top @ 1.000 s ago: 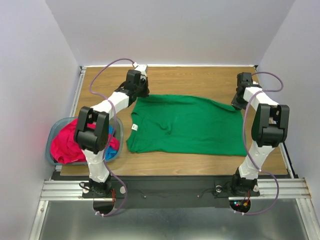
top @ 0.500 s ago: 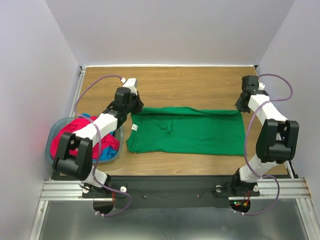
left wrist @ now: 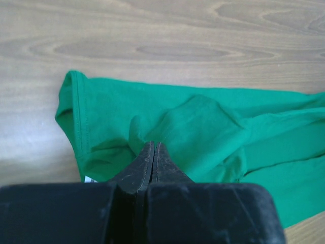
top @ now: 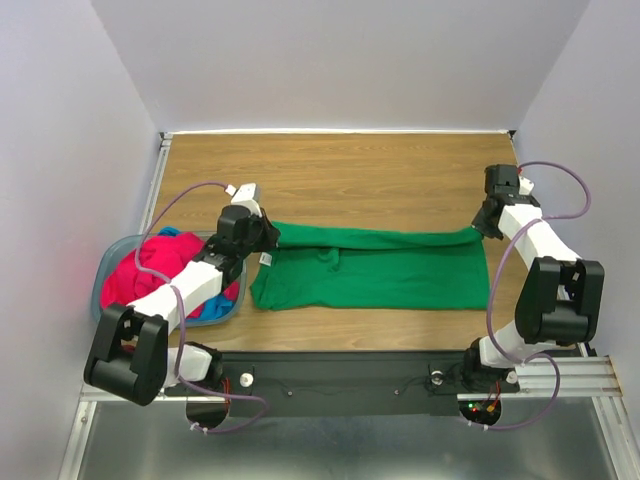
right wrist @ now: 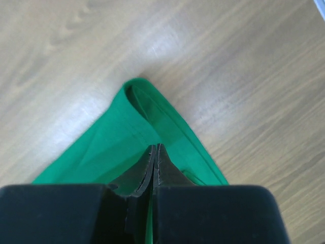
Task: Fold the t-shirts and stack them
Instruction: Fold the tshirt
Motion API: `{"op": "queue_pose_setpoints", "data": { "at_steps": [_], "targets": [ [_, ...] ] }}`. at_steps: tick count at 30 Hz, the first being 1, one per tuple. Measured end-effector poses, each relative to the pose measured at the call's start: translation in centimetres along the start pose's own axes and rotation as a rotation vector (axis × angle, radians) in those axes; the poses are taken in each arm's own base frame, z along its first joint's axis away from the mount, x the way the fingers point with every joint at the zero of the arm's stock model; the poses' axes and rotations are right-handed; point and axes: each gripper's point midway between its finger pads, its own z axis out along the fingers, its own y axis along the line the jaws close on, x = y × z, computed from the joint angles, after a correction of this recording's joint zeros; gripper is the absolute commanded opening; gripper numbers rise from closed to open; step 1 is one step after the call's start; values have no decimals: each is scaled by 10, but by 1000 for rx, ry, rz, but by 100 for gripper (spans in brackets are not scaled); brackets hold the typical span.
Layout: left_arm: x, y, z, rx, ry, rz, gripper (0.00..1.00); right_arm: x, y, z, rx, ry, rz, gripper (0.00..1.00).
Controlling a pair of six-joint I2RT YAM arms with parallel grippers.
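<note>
The kelly green t-shirt (top: 390,280) lies spread across the middle of the table, its far edge lifted into a rolled fold over the rest. My left gripper (top: 268,236) is shut on that edge at the shirt's left end; the left wrist view shows the jaws (left wrist: 154,146) pressed together with green cloth (left wrist: 203,127) bunched at their tips. My right gripper (top: 481,228) is shut on the same edge at the right corner, where the jaws (right wrist: 156,147) pinch the green hem (right wrist: 114,147). A bright pink-red t-shirt (top: 135,280) and a blue one (top: 213,305) lie crumpled in the basket.
The grey-blue plastic basket (top: 100,290) stands at the table's left edge, close under my left arm. Bare wood (top: 380,180) stretches behind the green shirt to the back wall. White walls close in the table on three sides.
Both grippers have pulled toward the near edge, drawing the green shirt's far edge over its body. The visible green area has become narrower front to back.
</note>
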Motion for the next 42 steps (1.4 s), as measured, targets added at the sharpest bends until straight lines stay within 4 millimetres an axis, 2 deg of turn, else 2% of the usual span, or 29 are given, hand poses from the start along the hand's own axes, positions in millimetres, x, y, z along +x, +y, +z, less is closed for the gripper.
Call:
{"op": "queue_pose_setpoints", "data": {
  "at_steps": [1,2,4,5,7,8,9,10,11,12,15,18,20,24,29,32,36,39,42],
  "targets": [
    [6,2,-1,-4,9,-11,0,3,-2,1,5,5,1,0],
    [14,5,-3,-9,22,-25,5,9,-5,2,13,15,-1,4],
    [27,9,-4,-16,50,-52,23,20,-9,5,27,33,-3,15],
    [34,11,-5,-21,67,-66,42,27,-13,7,38,46,-5,26],
    [44,14,-6,-34,95,-93,52,37,-18,10,58,66,-1,35],
    [49,15,-7,-42,110,-107,66,42,-20,11,67,76,-4,51],
    [53,16,-10,-54,127,-118,87,46,-22,12,74,83,-3,60],
    [55,16,-12,-63,134,-140,99,49,-25,12,82,90,-6,68],
    [55,13,-16,-58,137,-162,99,50,-26,11,84,89,-3,93],
    [51,7,-21,-48,126,-163,99,50,-27,10,86,88,2,100],
    [37,-4,-38,-24,76,-176,99,41,-27,-3,63,54,24,100],
    [18,-9,-47,-14,21,-189,99,28,-19,-19,-6,15,49,100],
    [9,-12,-45,-18,14,-188,99,25,-9,-27,-68,15,54,100],
    [0,-19,-22,-38,52,-182,99,26,12,-36,-195,49,28,100],
    [14,-41,20,-48,155,-129,98,38,40,-46,-350,108,-16,100],
    [28,-54,35,-46,200,-94,98,45,59,-46,-434,144,-40,100],
    [56,-64,47,-47,266,-56,98,62,76,-31,-468,211,-68,100],
    [81,-63,51,-68,330,-45,98,78,79,-13,-445,270,-81,100],
    [95,-56,57,-93,355,-57,98,93,78,3,-413,322,-87,100]
  ]
}}
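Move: I still pinch the far hem of the t-shirt in both hands. The place to lay it, on the shirt's flat body, is about 4 cm back from my left hand and 12 cm below it, and about 4 cm back and 8 cm below my right. The shirt's new far fold runs roughly 8 cm ahead of my left hand. Its near hem is some 12 cm back from my left hand, 15 cm from my right. The clothes basket's middle lies 24 cm left and 4 cm back of my left hand. I bring both hands back and down about 4-5 cm towards the shirt's body, open them wide to let the hem go and rise clear. Then both go inwards over the shirt, left hand to the right and right hand to the left, each some 10 cm, sinking again close to the folded layer with fingers still open. My left tips about 20 degrees further down; my right turns counter-clockwise and rolls its left side up. ##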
